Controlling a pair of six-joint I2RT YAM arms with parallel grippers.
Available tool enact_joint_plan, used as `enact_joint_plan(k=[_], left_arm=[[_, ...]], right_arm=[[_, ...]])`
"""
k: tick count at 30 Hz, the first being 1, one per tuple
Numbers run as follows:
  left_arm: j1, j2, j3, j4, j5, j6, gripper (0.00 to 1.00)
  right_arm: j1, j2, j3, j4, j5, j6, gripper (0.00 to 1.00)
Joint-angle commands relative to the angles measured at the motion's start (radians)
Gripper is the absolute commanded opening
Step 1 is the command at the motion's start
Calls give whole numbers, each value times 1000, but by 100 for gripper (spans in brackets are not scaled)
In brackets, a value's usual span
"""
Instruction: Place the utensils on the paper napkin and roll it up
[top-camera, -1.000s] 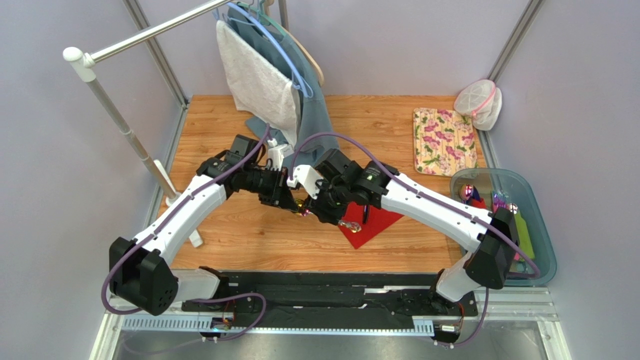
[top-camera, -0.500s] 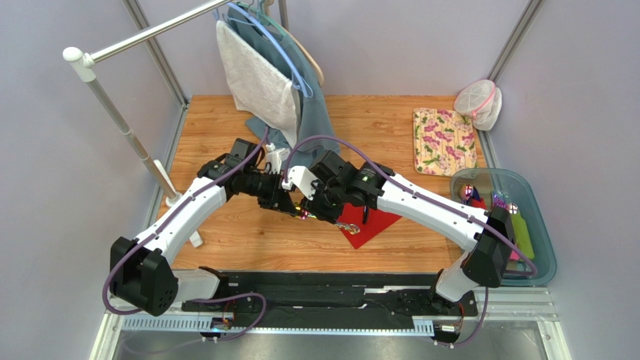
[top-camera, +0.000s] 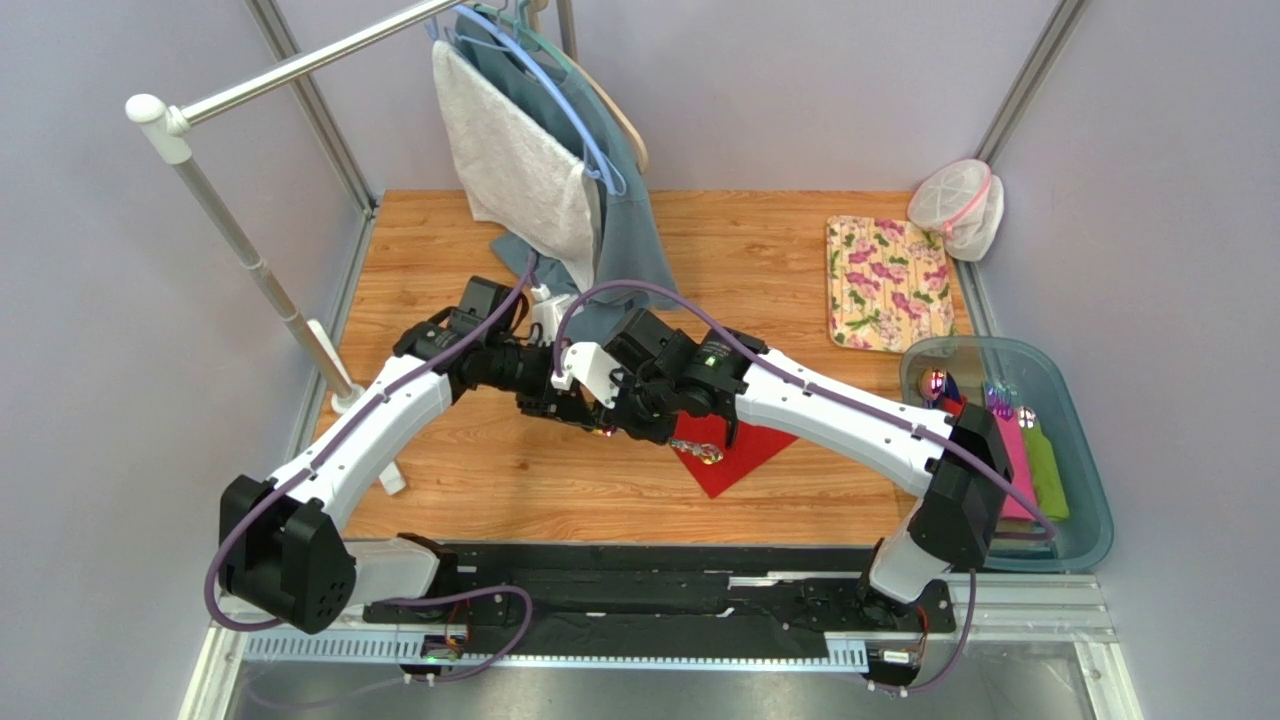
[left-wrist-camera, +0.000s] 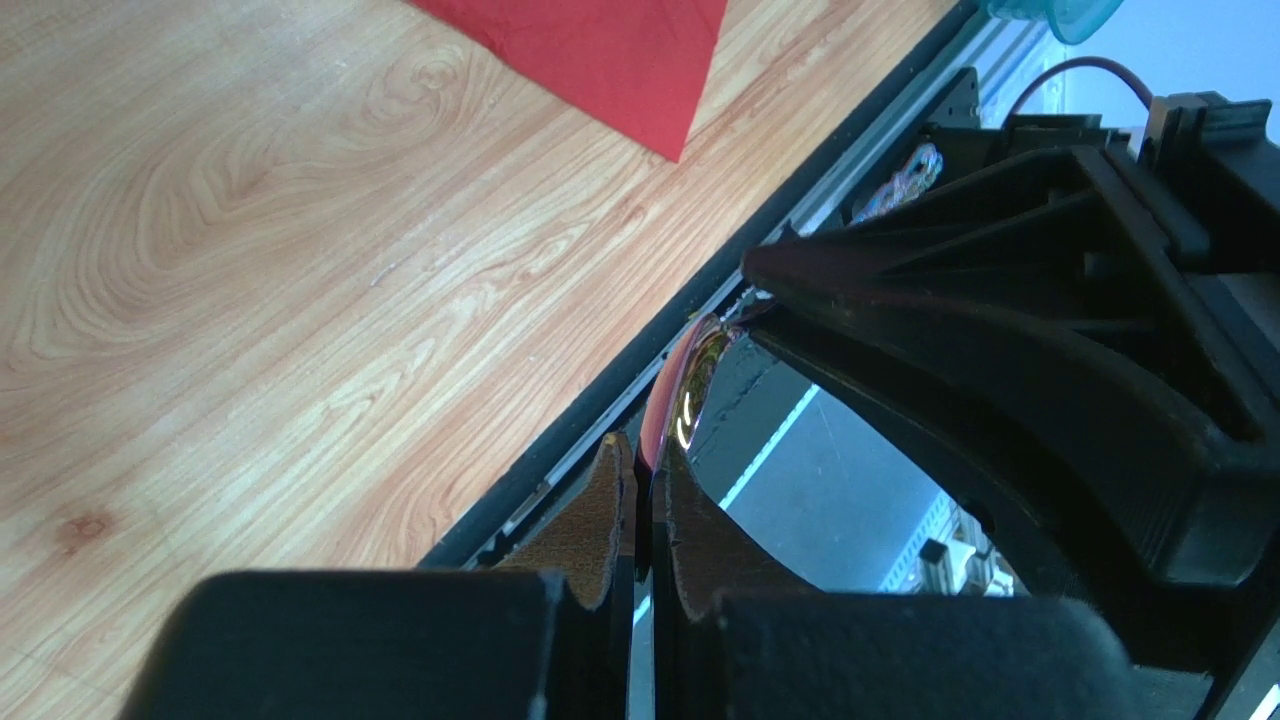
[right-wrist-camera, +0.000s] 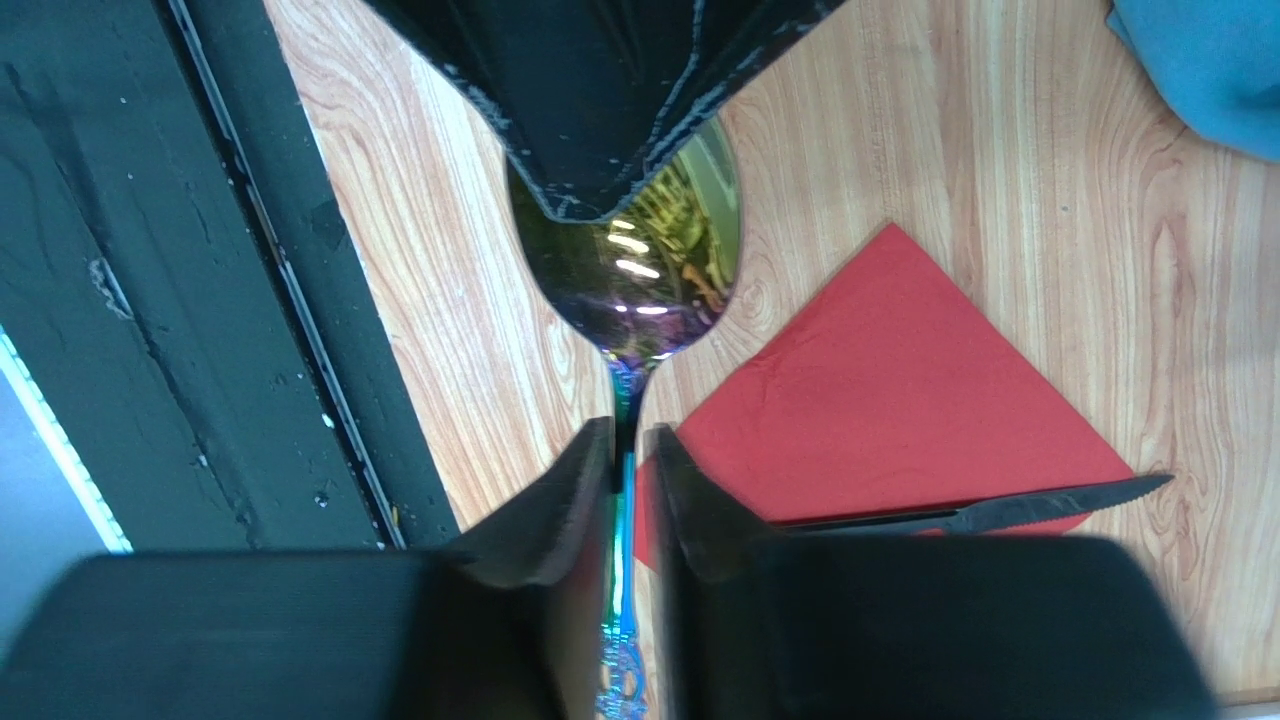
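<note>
The red paper napkin (top-camera: 747, 452) (right-wrist-camera: 902, 398) (left-wrist-camera: 609, 53) lies flat on the wooden table, with a dark knife (right-wrist-camera: 992, 515) across it. An iridescent spoon (right-wrist-camera: 639, 278) hangs in the air between both arms. My left gripper (top-camera: 591, 419) (left-wrist-camera: 642, 480) is shut on the edge of the spoon's bowl. My right gripper (top-camera: 643, 425) (right-wrist-camera: 628, 473) has its jaws close on either side of the spoon's thin handle, and a narrow slit still shows on one side. The ornate handle end (top-camera: 699, 447) sticks out over the napkin.
A floral cloth (top-camera: 890, 281) lies at the back right beside a mesh bag (top-camera: 959, 203). A teal bin (top-camera: 1082, 495) with coloured items stands at the right edge. Towels hang on a rack (top-camera: 519, 158) at the back left. The black base rail (right-wrist-camera: 196, 300) runs along the near edge.
My right gripper has slid left along the spoon toward the left gripper, and its jaws have narrowed around the handle. The left gripper keeps its hold.
</note>
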Motion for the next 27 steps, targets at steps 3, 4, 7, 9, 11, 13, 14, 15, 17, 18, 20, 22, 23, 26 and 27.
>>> enact_joint_plan(k=[3, 4, 7, 9, 11, 13, 14, 15, 17, 18, 20, 22, 23, 26, 27], left_arm=[[6, -49, -15, 31, 24, -28, 0], [4, -53, -15, 38, 22, -36, 0], [6, -66, -20, 54, 15, -49, 11], [10, -82, -24, 64, 7, -39, 34], [19, -116, -20, 64, -23, -17, 72], [56, -144, -15, 66, -43, -13, 92], [73, -171, -12, 64, -51, -11, 94], [110, -185, -12, 70, -53, -11, 95], [139, -240, -7, 74, -69, -10, 99], [148, -265, -6, 78, -83, -8, 99], [159, -352, -10, 80, -163, 15, 99], [161, -420, -33, 97, -221, 47, 99], [161, -488, -43, 103, -290, 55, 99], [161, -594, -81, 121, -355, 102, 99], [161, -598, -77, 88, -359, 130, 99]], right_arm=[[4, 7, 55, 33, 14, -17, 1], [6, 7, 53, 31, 14, -19, 0], [4, 2, 46, 30, 11, -23, 0], [5, -10, 29, 35, 18, -26, 0], [0, -25, 12, 39, 29, -28, 0], [-29, -53, -28, 54, 35, -11, 0], [-46, -64, -43, 62, 35, 4, 0], [-89, -74, -87, 73, 38, 45, 0], [-149, -100, -135, 111, 31, 114, 0], [-216, -107, -176, 122, 12, 192, 0], [-287, -110, -215, 151, 0, 260, 0], [-380, -104, -253, 191, 12, 381, 0], [-420, -93, -258, 206, 62, 429, 0], [-456, -43, -251, 255, 141, 573, 0], [-457, -27, -240, 260, 161, 608, 0]])
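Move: The spoon hangs between the grippers, its bowl still pinched by the left fingers and its handle between the closing right ones; its middle is about 2 cm right and 1 cm back of the right hand at the same height, and some 8 cm right, 1 cm back of the left. From the right hand the red napkin lies roughly 9 cm ahead, 12 cm right and 15 cm below; the knife on it is about 12 cm ahead and 13 cm right. Shut the right fingers on the spoon handle just below the bowl, then open the left gripper wide to give up the bowl and draw it off left and up, about 10 cm up, fingers tipping upwards. Swing the right gripper with the spoon some 13 cm right and 9 cm forward over the napkin, sinking about 5 cm and turning some 45 degrees clockwise. ##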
